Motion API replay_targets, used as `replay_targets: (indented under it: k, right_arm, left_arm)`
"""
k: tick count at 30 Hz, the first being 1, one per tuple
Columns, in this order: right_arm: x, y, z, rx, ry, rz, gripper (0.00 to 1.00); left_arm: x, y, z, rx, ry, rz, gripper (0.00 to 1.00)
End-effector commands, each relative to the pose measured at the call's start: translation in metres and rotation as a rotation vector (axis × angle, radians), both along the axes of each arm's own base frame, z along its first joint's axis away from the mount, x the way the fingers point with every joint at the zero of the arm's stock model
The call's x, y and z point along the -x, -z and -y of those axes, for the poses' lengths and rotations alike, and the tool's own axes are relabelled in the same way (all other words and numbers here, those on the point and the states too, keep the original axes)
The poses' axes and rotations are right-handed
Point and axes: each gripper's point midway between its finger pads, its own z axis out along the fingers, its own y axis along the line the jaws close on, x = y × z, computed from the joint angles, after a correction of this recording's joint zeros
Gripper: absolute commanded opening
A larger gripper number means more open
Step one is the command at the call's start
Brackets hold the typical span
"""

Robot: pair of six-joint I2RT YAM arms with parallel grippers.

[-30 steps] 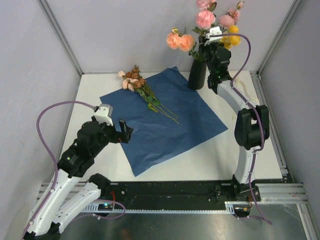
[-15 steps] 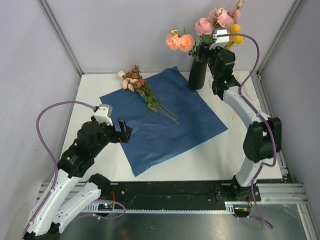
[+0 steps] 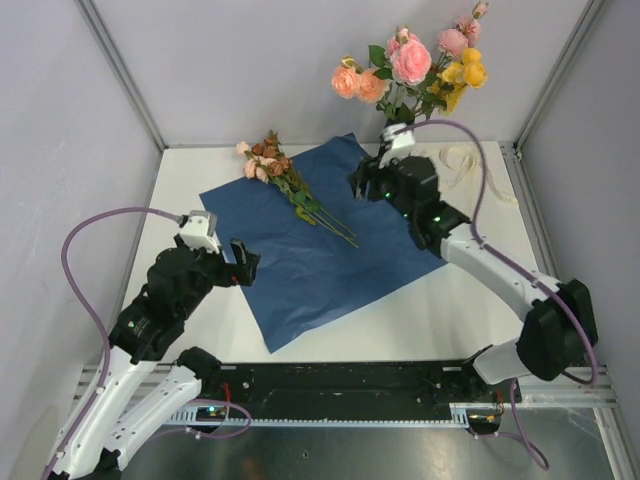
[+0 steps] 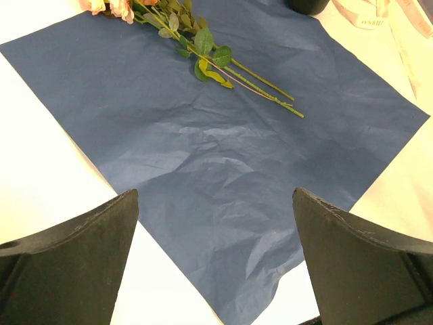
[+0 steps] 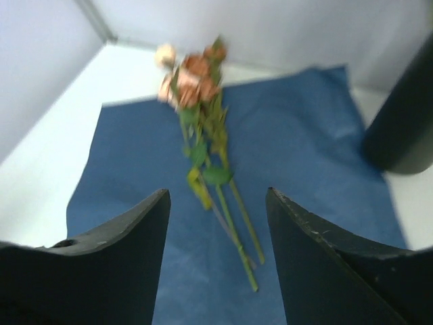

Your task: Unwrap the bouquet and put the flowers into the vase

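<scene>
The blue paper (image 3: 325, 235) lies unfolded and flat on the table. A bunch of brownish-red flowers (image 3: 272, 160) rests on its far left corner, stems pointing toward the middle (image 5: 230, 217). Pink, peach and yellow flowers (image 3: 410, 62) stand in the black vase (image 5: 406, 122), which my right arm mostly hides in the top view. My right gripper (image 3: 362, 183) hovers open over the paper's far side, just in front of the vase, facing the lying stems (image 5: 216, 193). My left gripper (image 3: 243, 262) is open above the paper's near left edge (image 4: 215, 193), holding nothing.
A cream ribbon (image 3: 472, 165) lies loose on the white table (image 3: 190, 190) to the right of the vase, also in the left wrist view (image 4: 379, 13). Grey walls with metal corner posts (image 3: 120, 70) enclose the table on three sides.
My right gripper opened at the vase, leaving the flowers standing in it, then swung down and left over the paper. The left arm shifted only slightly.
</scene>
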Motion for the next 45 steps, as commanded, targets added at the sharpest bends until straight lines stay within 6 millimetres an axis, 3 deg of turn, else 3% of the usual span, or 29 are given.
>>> replay_targets:
  k: [1, 7, 16, 20, 31, 41, 45]
  right_arm:
    - [0.014, 0.075, -0.043, 0.072, -0.125, -0.148, 0.6]
    - [0.004, 0.134, -0.082, 0.102, -0.212, -0.21, 0.43]
    - [-0.024, 0.204, -0.114, 0.196, -0.251, -0.376, 0.38]
    - [-0.033, 0.222, -0.124, 0.227, -0.265, -0.44, 0.38]
    - [-0.051, 0.244, -0.144, 0.235, -0.272, -0.528, 0.37]
    - [-0.047, 0.276, -0.147, 0.277, -0.252, -0.651, 0.4]
    - [-0.046, 0.28, -0.145, 0.288, -0.246, -0.663, 0.4]
  left_arm:
    - [-0.003, -0.001, -0.004, -0.007, -0.022, 0.02, 1.0]
    - [-0.003, -0.001, -0.005, -0.01, -0.025, 0.022, 1.0]
    - [-0.003, 0.0, -0.004, -0.011, -0.023, 0.018, 1.0]
    - [-0.003, 0.001, -0.005, -0.014, -0.027, 0.016, 1.0]
    - [-0.005, 0.002, -0.006, -0.02, -0.037, 0.012, 1.0]
    - [-0.005, 0.002, -0.006, -0.021, -0.037, 0.013, 1.0]
    - [-0.004, 0.002, -0.006, -0.02, -0.038, 0.014, 1.0]
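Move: The leafy part of the remaining flower stems lies about 13 cm to the left of the right hand, some 5 cm ahead and about 30 cm below it. Their flower heads are some 17 cm farther out and 15 cm farther left than that. The vase stands about 20 cm ahead of the right hand, 8 cm to its right and 20 cm below. From the left hand the stems are some 24 cm ahead, 12 cm to the right and 24 cm below. Having already come back from the vase, the right hand sinks about 28 cm and swings some 14 cm left to the stems on the wrapping paper, dropping fastest at first and easing in more slowly with a small reach forward at the end. On the way the wrist tips the fingers down by about 35 degrees and the fingers narrow from two-thirds open to under half, ending astride the yellow leaf beside the stems, where a grip can't yet be seen. ##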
